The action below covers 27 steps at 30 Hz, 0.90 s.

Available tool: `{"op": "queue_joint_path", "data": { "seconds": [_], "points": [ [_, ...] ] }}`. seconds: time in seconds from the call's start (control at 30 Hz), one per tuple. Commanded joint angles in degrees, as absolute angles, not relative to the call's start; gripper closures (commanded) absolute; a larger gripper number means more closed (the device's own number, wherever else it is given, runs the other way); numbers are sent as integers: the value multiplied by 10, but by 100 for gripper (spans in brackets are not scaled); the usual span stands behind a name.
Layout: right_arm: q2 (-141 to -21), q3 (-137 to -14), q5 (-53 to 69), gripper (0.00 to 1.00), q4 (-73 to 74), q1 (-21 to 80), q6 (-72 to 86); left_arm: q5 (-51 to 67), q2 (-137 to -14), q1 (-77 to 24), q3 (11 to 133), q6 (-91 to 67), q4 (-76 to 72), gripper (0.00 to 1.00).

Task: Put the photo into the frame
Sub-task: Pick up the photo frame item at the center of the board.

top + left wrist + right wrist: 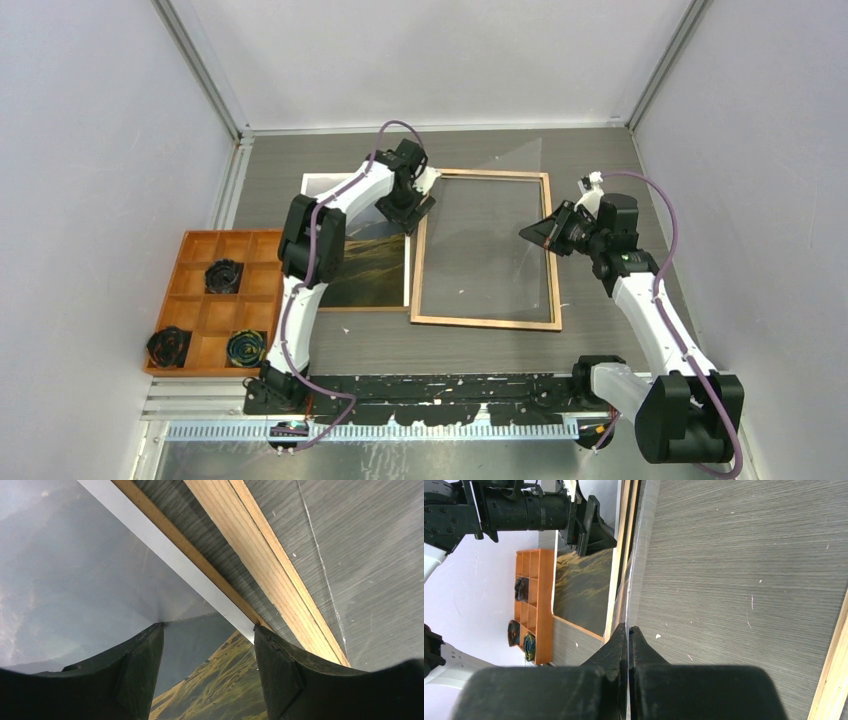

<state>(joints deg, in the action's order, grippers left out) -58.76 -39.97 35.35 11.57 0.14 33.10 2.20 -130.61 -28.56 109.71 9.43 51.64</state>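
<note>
The frame (485,320) lies wood-coloured side up in the middle of the table. To its left the photo (375,265), a dark mountain landscape with a white border, lies flat on a brown backing board (365,309). My left gripper (412,212) stands open over the photo's right edge. In the left wrist view its fingertips (157,629) rest at the photo (75,580), beside the frame's rail (260,565). My right gripper (628,627) is shut on the edge of a clear pane (631,580), holding it tilted above the frame (836,665).
An orange compartment tray (215,297) with three dark rolls sits at the left. White walls close in the table at the back and on both sides. The arm bases and a black rail run along the near edge.
</note>
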Motion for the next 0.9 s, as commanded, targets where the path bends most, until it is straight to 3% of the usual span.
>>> {"op": "queue_joint_path", "data": {
  "seconds": [0.0,0.33,0.63,0.87],
  "points": [
    [-590,-422,398,99,116,8,322,29,-1314,-292,1123,93,510,32],
    [-562,-427,451,99,69,8,361,33,-1350,-279,1189,58,530,33],
    [-554,-441,421,99,139,7,360,137,-1412,-265,1332,13,612,33],
    [-528,-436,396,99,166,8,362,146,-1403,-280,1294,15,593,33]
  ]
}}
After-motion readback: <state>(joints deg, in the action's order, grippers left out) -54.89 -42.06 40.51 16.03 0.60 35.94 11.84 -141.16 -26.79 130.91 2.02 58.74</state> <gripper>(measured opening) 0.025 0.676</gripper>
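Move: The frame's left rail has its middle about 4 cm to the left hand's right and 4 cm back, a couple of centimetres below the open fingertips. Of that hand, the photo is centred some 11 cm to the left and 4 cm back, and the clear sheet, slanting over the frame, about 10 cm right, 7 cm back and 5 cm higher. The right hand, pinching that sheet, has the frame's middle 7 cm ahead, 3 cm left and 17 cm below. Bring the open left gripper forward along the gap between photo and frame, then right and slightly up, about 4 cm each way forward and right, until it comes over the frame's left rail, its tips swinging some 10 degrees rightward. With the right gripper keep pinching the clear sheet's raised edge, lifting it roughly 3 cm while easing back and slightly left. ##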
